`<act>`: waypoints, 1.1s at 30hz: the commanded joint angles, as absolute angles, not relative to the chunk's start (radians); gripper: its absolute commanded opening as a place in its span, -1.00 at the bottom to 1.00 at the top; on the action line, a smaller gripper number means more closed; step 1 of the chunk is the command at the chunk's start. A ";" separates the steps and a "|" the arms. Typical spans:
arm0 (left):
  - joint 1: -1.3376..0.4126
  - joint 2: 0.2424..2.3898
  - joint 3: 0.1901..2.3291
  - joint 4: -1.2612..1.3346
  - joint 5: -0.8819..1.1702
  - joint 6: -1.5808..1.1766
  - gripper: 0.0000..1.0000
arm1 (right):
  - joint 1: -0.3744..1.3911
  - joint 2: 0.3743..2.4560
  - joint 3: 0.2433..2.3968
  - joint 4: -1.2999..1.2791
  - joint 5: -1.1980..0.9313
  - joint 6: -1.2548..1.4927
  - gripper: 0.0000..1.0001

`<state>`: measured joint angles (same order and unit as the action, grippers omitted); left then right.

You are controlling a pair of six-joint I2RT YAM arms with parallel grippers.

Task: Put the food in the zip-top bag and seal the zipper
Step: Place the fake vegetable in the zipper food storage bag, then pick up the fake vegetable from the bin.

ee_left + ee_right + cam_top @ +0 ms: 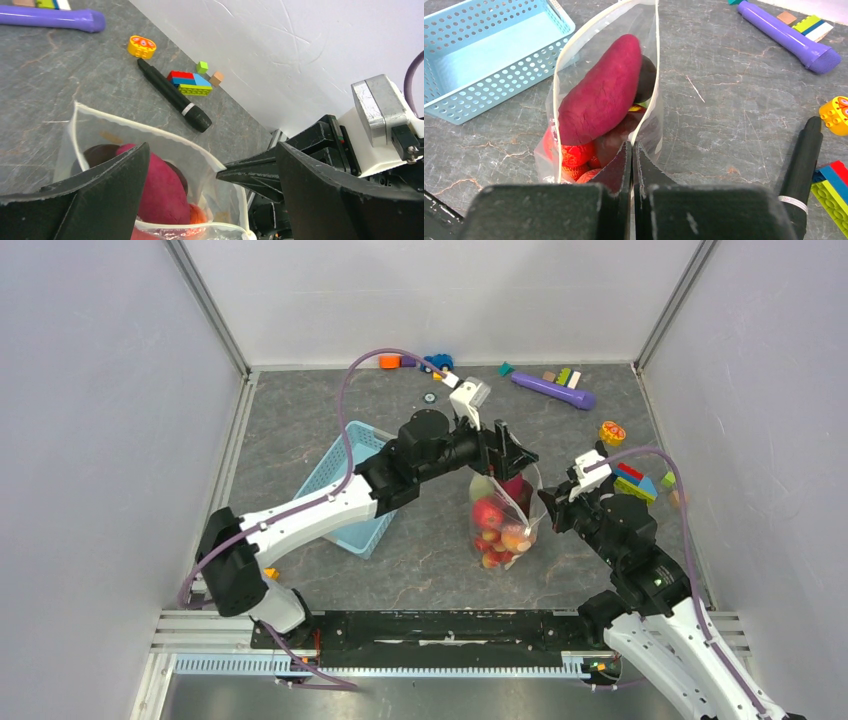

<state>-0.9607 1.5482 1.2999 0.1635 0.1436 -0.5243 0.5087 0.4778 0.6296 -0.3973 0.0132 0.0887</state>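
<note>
The zip-top bag (pixel 503 532) stands upright mid-table with its mouth spread open. Food fills it: a large magenta piece (pixel 604 95) on top, a dark maroon piece (pixel 647 77) behind it, red and orange pieces (pixel 574 152) below. The zipper (pixel 556 100) runs round the mouth as a white strip, unsealed. My left gripper (pixel 212 150) hangs open just above the mouth, holding nothing. From the bag's right side, my right gripper (pixel 631 147) is shut on its rim; its black fingers (pixel 250 172) also show in the left wrist view.
A light blue basket (pixel 345 490) lies left of the bag under my left arm. Right of the bag lie a black toy microphone, building blocks (pixel 632 483) and a yellow block (pixel 612 432). A purple cylinder (pixel 553 390) and a toy car (pixel 436 362) lie at the back.
</note>
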 commanded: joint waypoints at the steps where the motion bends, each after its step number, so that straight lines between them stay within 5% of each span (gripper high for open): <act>1: -0.963 1.455 1.287 0.073 0.007 -0.464 0.99 | 0.510 0.455 0.640 -0.363 0.044 0.082 -1.00; 12: -0.913 1.299 1.203 -0.303 -0.483 -0.492 0.99 | 0.510 0.481 0.652 -0.357 0.038 0.088 -1.00; 22: -0.572 1.176 0.990 -0.374 -0.288 -0.612 0.99 | 0.510 0.513 0.654 -0.360 0.049 0.091 -1.00; 33: -0.453 1.312 0.964 -0.434 -0.152 -0.419 0.99 | 0.510 0.506 0.651 -0.360 0.025 0.097 -1.00</act>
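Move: Down in the blue basket, about 26 cm to the left hand's left, 10 cm ahead and 29 cm below, lies the last white vegetable; the basket's middle is some 8 cm farther left of it and 2 cm nearer the base. The dark red sweet potato, already in the bag, sits some 16 cm beneath the left hand, about 2 cm ahead and 2 cm right. From the right hand the white vegetable lies about 31 cm left, 15 cm ahead and 20 cm below. Swinging back empty from above the bag, the left hand sweeps about 30 cm left and some 7 cm forward to the basket, at first level, then sinking some 15 cm. The wrist swings counter-clockwise and tips down, until the still wide-open fingers point forward and down towards the white vegetable. The right hand keeps its pinch on the bag's rim, nearly in place. ##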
